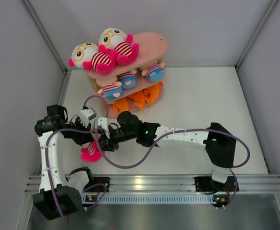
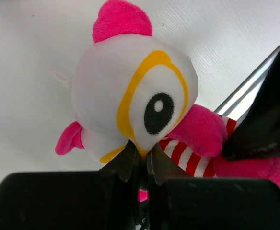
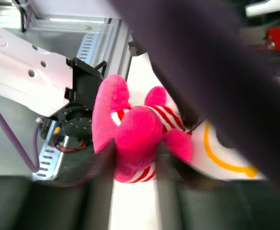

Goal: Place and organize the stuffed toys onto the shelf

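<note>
A white-headed doll [image 2: 135, 96] with yellow glasses, magenta limbs and a red-striped shirt hangs between my two grippers near the table's front left; from above only its magenta limbs and part of its shirt show. My left gripper [image 2: 143, 155] is shut, pinching the fabric at the bottom of the doll's head. My right gripper [image 3: 133, 163] has its blurred fingers pressed against both sides of a magenta limb [image 3: 140, 134] of the same doll. The pink shelf [image 1: 152, 45] stands at the back, with two more white-headed dolls [image 1: 85, 55] on its top board.
Peach-headed dolls [image 1: 112, 89] sit on the middle board and orange sharks [image 1: 140, 98] on the lowest. Grey walls enclose the white table [image 1: 202, 96]. A purple cable [image 3: 202, 62] crosses close in front of the right wrist camera. The metal rail [image 1: 178, 182] runs along the front.
</note>
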You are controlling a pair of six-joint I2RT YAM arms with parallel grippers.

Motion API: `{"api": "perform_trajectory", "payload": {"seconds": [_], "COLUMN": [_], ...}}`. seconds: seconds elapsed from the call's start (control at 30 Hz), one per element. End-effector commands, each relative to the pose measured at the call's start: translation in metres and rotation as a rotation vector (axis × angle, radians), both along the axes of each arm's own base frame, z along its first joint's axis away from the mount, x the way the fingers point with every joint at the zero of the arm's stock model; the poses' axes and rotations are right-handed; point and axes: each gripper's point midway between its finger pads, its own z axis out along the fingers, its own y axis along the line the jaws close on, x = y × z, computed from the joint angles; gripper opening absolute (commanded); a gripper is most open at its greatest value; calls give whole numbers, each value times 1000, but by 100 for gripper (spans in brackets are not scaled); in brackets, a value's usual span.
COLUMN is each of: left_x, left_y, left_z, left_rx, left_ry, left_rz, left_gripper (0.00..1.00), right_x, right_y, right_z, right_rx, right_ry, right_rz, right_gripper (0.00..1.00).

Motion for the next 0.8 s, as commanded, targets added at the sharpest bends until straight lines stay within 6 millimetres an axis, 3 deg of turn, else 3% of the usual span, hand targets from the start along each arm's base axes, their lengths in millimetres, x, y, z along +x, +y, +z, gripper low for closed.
{"api": "perform_trajectory", "payload": {"seconds": [0.0,0.07,0.13,0.23,0.27,0.3,0.33,0.37,0.4,0.47,0.57,0.6,0.67,0.73,0.77], "left_x": [-20,-19,-19,-18,-17,-16,-16,-15,-14,-15,-17,-17,-17,-17,-16], "left_y": [-14,-13,-10,-6,-5,-5,-3,-1,0,5,11,12,13,12,11], "left_z": [5,6,6,6,7,11,11,14,14,14,10,8,6,4,3], "left_rx": [-55,-48,-28,-4,-1,0,5,14,15,45,70,74,77,67,62], "left_ry": [52,46,42,46,46,45,50,46,53,65,94,100,112,129,135], "left_rz": [-55,-52,-52,-41,-33,-18,-8,2,18,42,72,77,78,77,75], "left_gripper": [0,0,0,5,11,22,42,55,61,67,69,70,70,70,70], "right_x": [-23,-23,-24,-27,-29,-32,-35,-38,-40,-40,-37,-41,-23,-5,28], "right_y": [5,2,-4,-18,-27,-37,-46,-60,-74,-101,-163,-193,-230,-271,-295], "right_z": [18,19,25,41,37,49,49,37,48,38,9,3,-16,-21,-29], "right_rx": [45,36,36,53,24,35,23,-41,-39,-117,-312,-382,-473,-546,-584], "right_ry": [-7,-22,-53,-119,-127,-148,-175,-160,-170,-160,-109,-80,-46,-72,-79], "right_rz": [52,54,63,87,96,102,124,134,139,141,97,82,-3,-92,-221], "right_gripper": [27,9,0,0,0,0,0,0,0,0,0,0,0,0,0]}}
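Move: The pink striped toy hangs between both hands: its middle is some 3 cm left of the right fingers, about 4 cm ahead and 3 cm lower, with a pink limb between the open pads. From the left hand, still pinching its head, it is about 3 cm back, 2 cm right and 4 cm below. From the right hand, the nearest orange toy is roughly 19 cm ahead, 10 cm right and 14 cm lower; the nearest blue-bottomed toy is 25 cm ahead and 5 cm right, near hand height. Finish shutting the right gripper on the toy's pink limb, then open the left fingers wide with that hand almost in place, letting go of the head. As they part, draw the right hand about 22 cm to the right, away from the left gripper, gathering speed and tipping its fingers some 20 degrees farther down. ##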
